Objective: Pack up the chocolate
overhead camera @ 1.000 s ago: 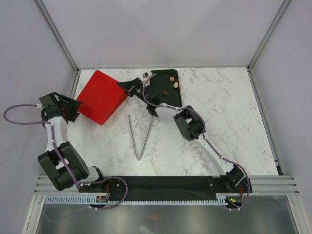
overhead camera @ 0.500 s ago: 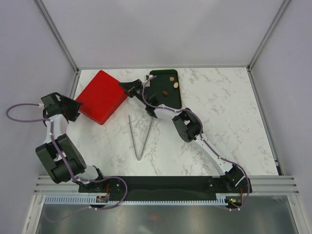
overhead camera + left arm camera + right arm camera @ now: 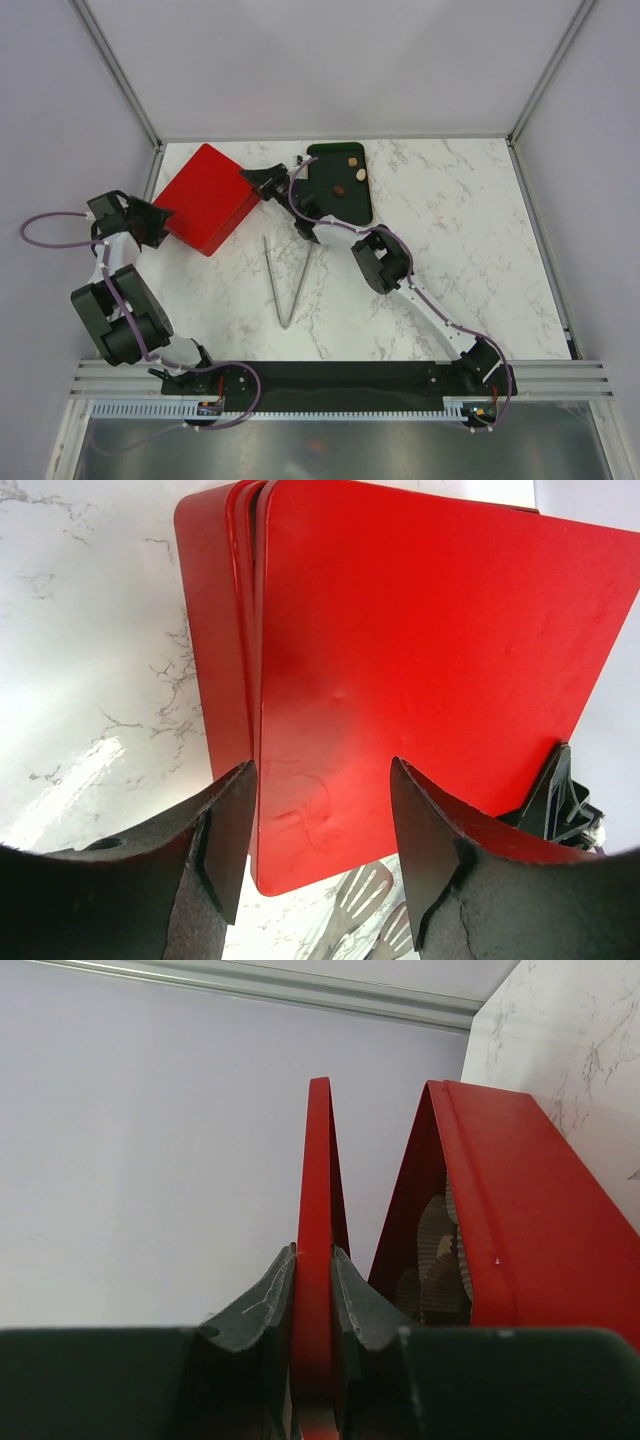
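Note:
Three pieces of chocolate point(image 3: 352, 160) lie on a dark green tray point(image 3: 325, 205) at the back of the table. A red box point(image 3: 205, 197) sits left of it. Its red lid point(image 3: 318, 1160) is pinched at the edge by my right gripper point(image 3: 313, 1255), which is shut on it. The lid stands slightly apart from the box base point(image 3: 500, 1220), where ribbed paper cups point(image 3: 437, 1245) show inside. My left gripper point(image 3: 320, 780) is open at the box's near-left corner, a finger on either side of the red lid point(image 3: 420, 650). In the top view it is the left gripper point(image 3: 158, 222).
Long metal tongs point(image 3: 285, 280) lie on the marble table in front of the box, and their slotted tips point(image 3: 362, 920) show under the box corner. The left wall stands close behind the left arm. Metal frame posts rise at the back corners.
My right gripper has drawn the lid edge a little to the left. The left arm has shifted slightly nearer, and its jaws have narrowed somewhat.

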{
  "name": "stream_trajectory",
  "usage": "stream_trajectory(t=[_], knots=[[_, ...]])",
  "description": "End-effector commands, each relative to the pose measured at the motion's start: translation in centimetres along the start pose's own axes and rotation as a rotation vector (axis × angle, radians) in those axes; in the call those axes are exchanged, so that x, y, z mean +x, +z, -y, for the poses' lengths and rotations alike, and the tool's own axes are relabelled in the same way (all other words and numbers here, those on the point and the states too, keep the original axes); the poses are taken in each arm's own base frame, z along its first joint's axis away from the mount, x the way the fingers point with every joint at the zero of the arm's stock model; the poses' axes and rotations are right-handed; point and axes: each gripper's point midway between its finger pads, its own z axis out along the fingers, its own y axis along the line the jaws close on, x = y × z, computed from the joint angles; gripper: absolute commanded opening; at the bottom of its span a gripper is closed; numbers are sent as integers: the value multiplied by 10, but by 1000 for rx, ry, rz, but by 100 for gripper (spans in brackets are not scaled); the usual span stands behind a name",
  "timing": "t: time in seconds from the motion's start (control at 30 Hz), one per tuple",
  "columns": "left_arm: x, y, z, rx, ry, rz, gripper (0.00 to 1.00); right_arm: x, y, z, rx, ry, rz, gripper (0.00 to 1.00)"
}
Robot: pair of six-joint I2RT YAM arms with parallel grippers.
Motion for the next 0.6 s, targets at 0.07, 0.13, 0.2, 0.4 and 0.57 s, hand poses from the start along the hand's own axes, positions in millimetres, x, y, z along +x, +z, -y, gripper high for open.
stream_trajectory(t=[0.07,0.13,0.2,0.4,0.57], knots=[[0,9,2,34,3,-13,63,-6,9,-35,-77,-22,38,16],[1,13,-1,27,-4,-23,63,-6,10,-38,-75,-33,35,25],[4,18,-4,19,-17,-43,62,-7,10,-40,-70,-49,32,32],[6,26,-7,17,-30,-59,62,-8,11,-42,-63,-74,25,42],[6,30,-5,26,-34,-68,62,-18,13,-49,-58,-109,28,50]])
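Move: The red lid lies over the box, its middle about 6 cm ahead of my left hand, 11 cm to its right and some 5 cm below. My right hand still grips the lid's far-right side; from it the lid's middle is about 11 cm left, 5 cm back and slightly below. The box sits beneath the lid, about 4 cm lower. The green tray is some 23 cm to my right hand's right, nearly level with it. I open my right fingers from their pinch to about half, letting go of the lid's raised side while that hand sinks only about 1 cm and tips slightly. With my left fingers staying well open, I lower that hand some 3.5 cm onto the lid's near-left edge, to press it down over the box. ##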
